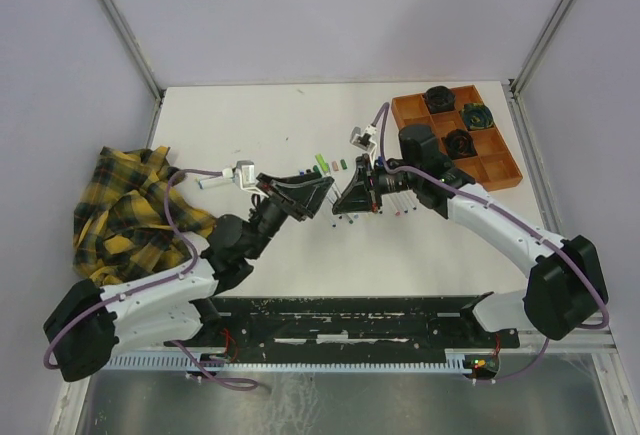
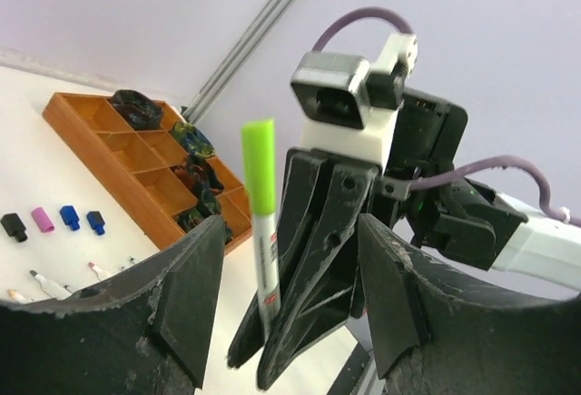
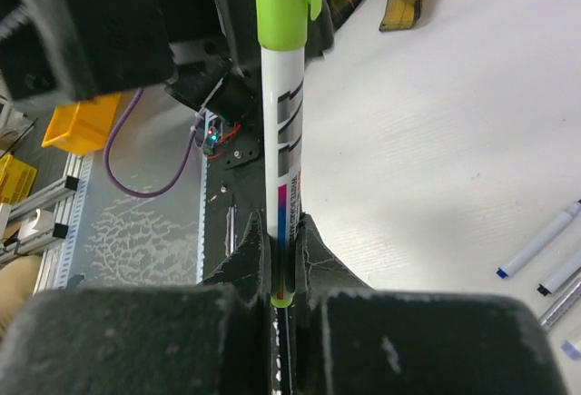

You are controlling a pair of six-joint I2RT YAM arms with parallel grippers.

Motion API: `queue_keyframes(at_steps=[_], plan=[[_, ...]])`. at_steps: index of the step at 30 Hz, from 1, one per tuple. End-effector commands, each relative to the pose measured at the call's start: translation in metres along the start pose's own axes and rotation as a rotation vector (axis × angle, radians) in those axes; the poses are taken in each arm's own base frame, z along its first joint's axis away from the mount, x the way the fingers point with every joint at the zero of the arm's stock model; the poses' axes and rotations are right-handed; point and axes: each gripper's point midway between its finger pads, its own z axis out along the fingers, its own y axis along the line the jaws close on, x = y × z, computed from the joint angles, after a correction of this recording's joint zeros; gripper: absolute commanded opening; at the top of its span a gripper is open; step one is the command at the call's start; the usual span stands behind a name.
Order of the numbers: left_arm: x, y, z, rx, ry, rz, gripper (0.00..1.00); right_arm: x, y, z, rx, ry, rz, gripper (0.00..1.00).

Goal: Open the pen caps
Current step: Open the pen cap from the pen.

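Note:
My right gripper (image 3: 283, 251) is shut on a white pen barrel (image 3: 283, 141) near its tail end; the lime-green pen cap (image 3: 281, 4) is still on it. In the left wrist view that cap (image 2: 259, 163) stands up between my left gripper's (image 2: 289, 263) open fingers (image 2: 195, 295), which do not touch it. In the top view the left gripper (image 1: 322, 192) and right gripper (image 1: 346, 203) meet tip to tip at mid-table. Loose caps (image 1: 322, 164) lie behind them, including black (image 2: 14, 225), pink (image 2: 43, 220) and blue (image 2: 70, 216) ones.
An orange compartment tray (image 1: 497, 171) with black round objects stands at the back right and also shows in the left wrist view (image 2: 86, 132). A yellow plaid cloth (image 1: 125, 210) lies at the left. Several uncapped pens (image 1: 385, 210) lie under the right arm.

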Motion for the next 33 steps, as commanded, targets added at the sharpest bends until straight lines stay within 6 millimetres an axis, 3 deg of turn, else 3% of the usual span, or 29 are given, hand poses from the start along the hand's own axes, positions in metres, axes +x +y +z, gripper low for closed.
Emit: queue_keyframes(at_steps=[1, 5, 10, 12, 18, 23, 24, 27, 33], plan=[[-0.011, 0.008, 0.008, -0.131, 0.056, 0.086, 0.66, -0.016, 0.002, -0.002, 0.015, -0.007, -0.08, 0.0], [-0.015, 0.015, 0.015, -0.243, 0.095, 0.078, 0.66, -0.014, -0.002, -0.002, 0.027, 0.002, -0.076, 0.0], [-0.014, 0.03, 0.02, -0.407, 0.141, 0.045, 0.56, -0.011, -0.005, -0.002, 0.04, 0.013, -0.075, 0.0], [-0.015, 0.031, 0.024, -0.441, 0.146, 0.039, 0.47, -0.011, -0.006, -0.002, 0.047, 0.014, -0.075, 0.0], [-0.017, 0.031, 0.035, -0.474, 0.157, 0.058, 0.31, -0.008, -0.011, -0.001, 0.059, 0.032, -0.073, 0.0], [-0.014, 0.027, 0.042, -0.466, 0.193, 0.082, 0.04, -0.004, -0.015, -0.001, 0.068, 0.048, -0.074, 0.0], [-0.015, 0.027, 0.043, -0.468, 0.193, 0.093, 0.03, -0.003, -0.016, -0.001, 0.07, 0.051, -0.077, 0.0], [-0.031, 0.03, 0.042, -0.496, 0.141, 0.137, 0.03, 0.0, -0.02, 0.0, 0.069, 0.062, -0.076, 0.0], [-0.104, 0.034, 0.052, -0.544, -0.058, 0.199, 0.03, 0.011, -0.024, 0.006, 0.032, 0.095, -0.028, 0.0]])
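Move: The green cap sits on top of the pen that my right hand holds. It is about 4 cm ahead of my open left fingers, level side to side and 2 cm up. From my right hand it is roughly 6 cm forward, 3 cm left and 7 cm up. Well below the left hand, some 20 cm down, the nearest uncapped pens lie 6 cm ahead and 3 cm right, and the row of removed caps about 17 cm straight ahead. I bring my left hand about 5 cm forward to the green cap, rising slightly and then sinking. The wrist tips its fingers down and rolls its left side up, some 30 degrees in all, and the fingers close to pinch the cap. My right hand keeps its grip low on the pen and lowers it 2 to 3 cm, easing a little forward. ##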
